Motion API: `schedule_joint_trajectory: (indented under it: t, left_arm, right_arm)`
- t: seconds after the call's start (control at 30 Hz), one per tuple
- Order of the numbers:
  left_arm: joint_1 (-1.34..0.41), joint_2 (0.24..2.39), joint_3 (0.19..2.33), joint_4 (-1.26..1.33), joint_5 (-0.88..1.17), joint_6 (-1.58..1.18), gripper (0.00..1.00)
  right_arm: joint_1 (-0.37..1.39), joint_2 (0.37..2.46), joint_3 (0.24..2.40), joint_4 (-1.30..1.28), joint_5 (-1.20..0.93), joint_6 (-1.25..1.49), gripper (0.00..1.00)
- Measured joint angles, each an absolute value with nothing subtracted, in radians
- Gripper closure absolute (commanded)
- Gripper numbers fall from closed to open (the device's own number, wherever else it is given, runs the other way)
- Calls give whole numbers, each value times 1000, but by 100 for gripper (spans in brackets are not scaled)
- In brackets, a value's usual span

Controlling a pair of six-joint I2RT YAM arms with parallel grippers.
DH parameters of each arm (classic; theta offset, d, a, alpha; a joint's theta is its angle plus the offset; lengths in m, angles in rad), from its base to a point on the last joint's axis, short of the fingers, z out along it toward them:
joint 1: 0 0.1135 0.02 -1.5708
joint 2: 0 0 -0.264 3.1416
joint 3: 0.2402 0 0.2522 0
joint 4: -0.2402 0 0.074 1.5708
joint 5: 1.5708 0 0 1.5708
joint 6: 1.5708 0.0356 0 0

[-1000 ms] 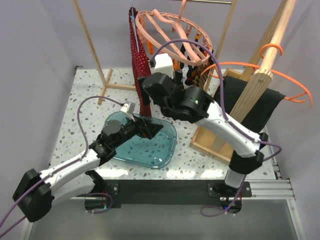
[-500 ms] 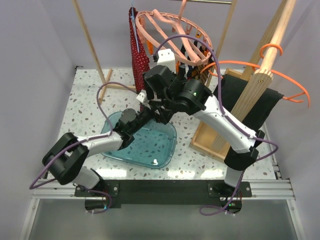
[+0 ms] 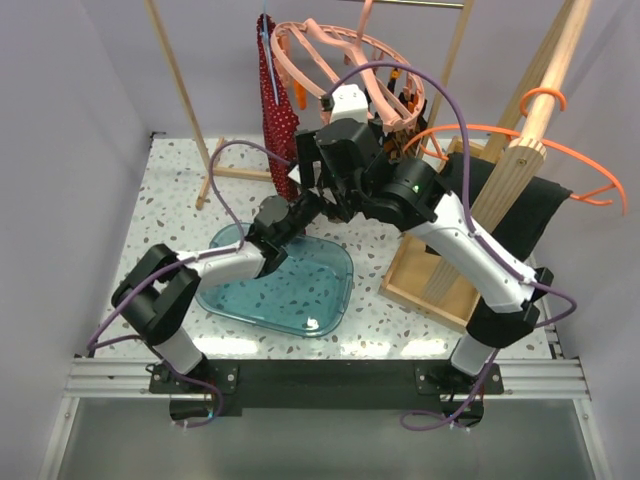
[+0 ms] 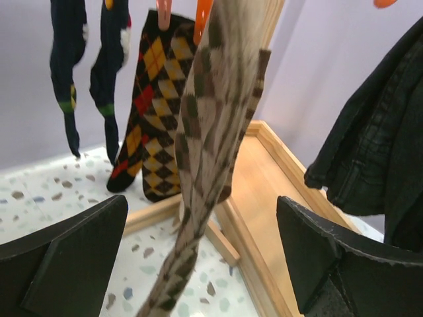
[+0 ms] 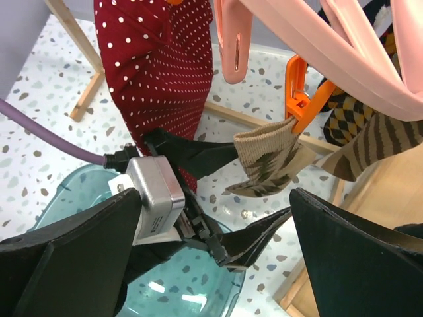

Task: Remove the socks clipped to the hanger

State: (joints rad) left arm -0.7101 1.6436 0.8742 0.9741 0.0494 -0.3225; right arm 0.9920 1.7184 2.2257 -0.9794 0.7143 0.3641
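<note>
The salmon-pink hanger (image 3: pixel 345 55) hangs at the back, with its rim (image 5: pixel 317 46) large in the right wrist view. An orange peg (image 5: pixel 301 105) holds a brown-and-tan checkered sock (image 5: pixel 271 162). My left gripper (image 5: pixel 254 188) stands open with that sock's (image 4: pixel 211 132) lower end between its fingers, which do not touch it. Behind it hang an argyle sock (image 4: pixel 155 125) and two navy socks (image 4: pixel 66 66). My right gripper (image 5: pixel 211 264) hovers open just above the left one, holding nothing. From above, the left gripper (image 3: pixel 300 208) sits under the right gripper (image 3: pixel 330 195).
The red white-dotted garment (image 3: pixel 280 110) hangs left of the grippers. A blue transparent tray (image 3: pixel 330 290) lies on the speckled table (image 3: pixel 160 200). A wooden rack (image 3: pixel 520 140) carrying black cloth (image 3: pixel 520 215) and a thin orange hanger (image 3: pixel 530 140) stands at the right.
My left arm swung from over the tray up and right to the hanging socks. The right arm rose back toward the hanger. Both grippers stayed open.
</note>
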Motion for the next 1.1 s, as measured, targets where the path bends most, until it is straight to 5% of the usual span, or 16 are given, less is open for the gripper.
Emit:
schedule_joint_trajectory:
  t: [0.2, 0.4, 0.6, 0.73, 1.1]
  left_arm:
    - [-710, 1669, 932, 970, 31, -271, 5]
    - [-710, 1723, 982, 969, 28, -269, 24]
    - [-710, 1769, 1035, 951, 36, -264, 61]
    - [-710, 1771, 1064, 929, 56, -243, 95]
    - [-720, 1722, 1050, 887, 122, -270, 100]
  right_arm:
    - [987, 1694, 2234, -957, 743, 354, 2]
    - [965, 1794, 2414, -982, 831, 358, 8]
    - [929, 1829, 2414, -987, 848, 358, 11]
    - [916, 1848, 2414, -986, 861, 355, 14]
    - [900, 1853, 2414, -971, 905, 344, 31]
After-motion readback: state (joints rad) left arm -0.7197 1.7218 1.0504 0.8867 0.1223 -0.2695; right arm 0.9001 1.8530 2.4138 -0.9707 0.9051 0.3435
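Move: The brown patterned sock hangs open to the left hand, its middle about 4 cm ahead, 4 cm to the right and level. The argyle sock lies some 16 cm ahead and 12 cm right, the red dotted cloth 6 cm ahead and 11 cm left. For the right hand, the orange clip at the sock's cuff is about 8 cm ahead, 5 cm right and 1 cm higher; the pink ring's middle is about 18 cm ahead, 3 cm right, 6 cm up. The brown sock is taken between the left fingers, which go forward and right about 4 cm, shut and pinch it, then draw back some 2 cm. The right hand first lifts, then goes forward and right towards the orange clip, about 6 cm in all, sinking a little, turning some 15 degrees clockwise and starting to close; its touch on the clip can't be seen. ##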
